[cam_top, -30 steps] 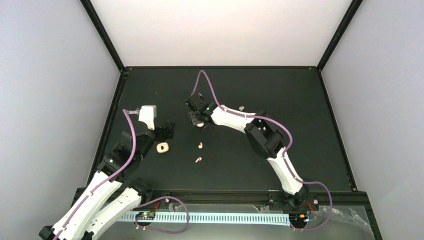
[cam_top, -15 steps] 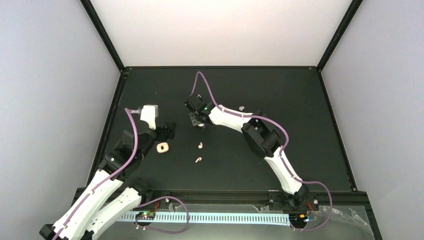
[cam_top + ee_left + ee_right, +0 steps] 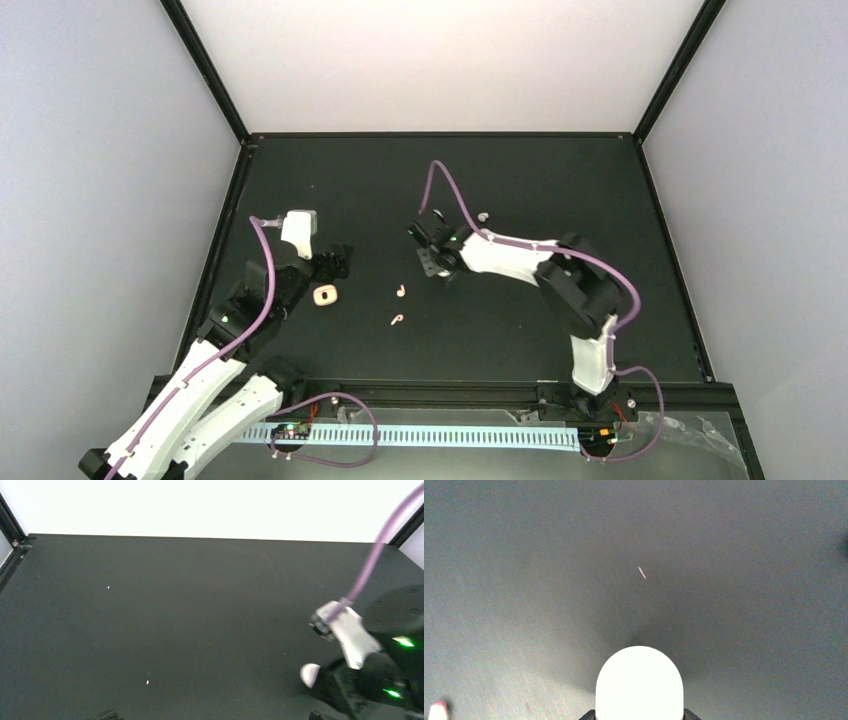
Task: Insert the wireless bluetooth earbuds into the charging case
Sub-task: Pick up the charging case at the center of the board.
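Observation:
The cream charging case (image 3: 325, 295) lies on the black table just below my left gripper (image 3: 337, 262), which stands open and empty. Only the gripper's dark fingertips (image 3: 106, 714) show at the bottom edge of the left wrist view. Two earbuds lie apart from the case: one (image 3: 401, 291) mid-table and another (image 3: 397, 320) nearer the front. My right gripper (image 3: 434, 265) is to the right of them, shut on a plain white capsule (image 3: 639, 680), whose rounded end sticks out between the jaws. The capsule (image 3: 310, 674) also shows in the left wrist view.
A raised black frame (image 3: 440, 135) borders the table on every side. A small pale speck (image 3: 483, 215) lies behind the right arm. A pinkish bud-like bit (image 3: 438, 711) shows at the bottom-left corner of the right wrist view.
The right gripper has closed on the white capsule and carried it to the right and slightly toward the front. The left arm, case and earbuds have stayed put.

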Tool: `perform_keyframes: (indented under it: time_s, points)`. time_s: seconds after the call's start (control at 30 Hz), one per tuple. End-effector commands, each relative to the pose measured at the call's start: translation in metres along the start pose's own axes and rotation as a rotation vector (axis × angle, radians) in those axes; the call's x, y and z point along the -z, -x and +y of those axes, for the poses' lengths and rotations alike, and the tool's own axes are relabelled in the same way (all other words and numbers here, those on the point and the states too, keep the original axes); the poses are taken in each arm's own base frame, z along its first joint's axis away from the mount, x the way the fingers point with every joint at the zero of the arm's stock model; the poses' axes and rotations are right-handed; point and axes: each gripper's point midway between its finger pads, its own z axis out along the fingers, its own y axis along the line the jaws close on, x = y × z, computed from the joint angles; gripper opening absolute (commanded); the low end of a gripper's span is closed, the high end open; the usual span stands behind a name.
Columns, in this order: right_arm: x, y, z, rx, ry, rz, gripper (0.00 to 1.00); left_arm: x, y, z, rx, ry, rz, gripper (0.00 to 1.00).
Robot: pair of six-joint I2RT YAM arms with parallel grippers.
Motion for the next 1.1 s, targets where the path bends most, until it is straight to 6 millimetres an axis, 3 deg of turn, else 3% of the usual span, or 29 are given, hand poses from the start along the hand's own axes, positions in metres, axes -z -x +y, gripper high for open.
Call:
perform_keyframes:
  time_s: [0.0, 0.17, 0.33, 0.67, 0.87, 1.07]
  points:
    - [0.031, -0.037, -0.026, -0.004, -0.001, 0.02, 0.39, -0.001, -0.001, -0.009, -0.011, -0.047, 0.005, 0.99]
    - [0.042, -0.084, -0.035, -0.009, 0.04, 0.098, 0.4, -0.005, -0.005, -0.016, -0.02, -0.082, 0.029, 0.99]
    - [0.042, -0.105, -0.038, 0.002, 0.054, 0.135, 0.4, -0.011, -0.008, -0.018, -0.023, -0.082, 0.053, 0.99]
    - [0.045, -0.121, -0.041, 0.003, 0.058, 0.193, 0.57, -0.015, -0.016, -0.024, -0.039, -0.109, 0.088, 0.99]
    - [0.048, -0.14, -0.05, 0.001, 0.033, 0.237, 0.6, -0.016, -0.017, -0.028, -0.042, -0.127, 0.098, 0.99]
    - [0.048, -0.141, -0.05, 0.007, 0.035, 0.241, 0.64, -0.016, -0.018, -0.028, -0.042, -0.131, 0.101, 0.99]
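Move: The right hand already holds the charging case just over the board; the bare spot where it will go lies about 9 cm back, 8 cm right and 2 cm below. From this hand, one earbud lies about 7 cm back and 8 cm left, a second 14 cm back and 9 cm left, and a third 11 cm ahead and 10 cm right. From the left hand, that spot is roughly 30 cm right, 3 cm ahead and 25 cm below. Right hand carries the case some 12 cm back-right, lowers it and opens; left hand drifts 3 cm right, sinking slightly. ##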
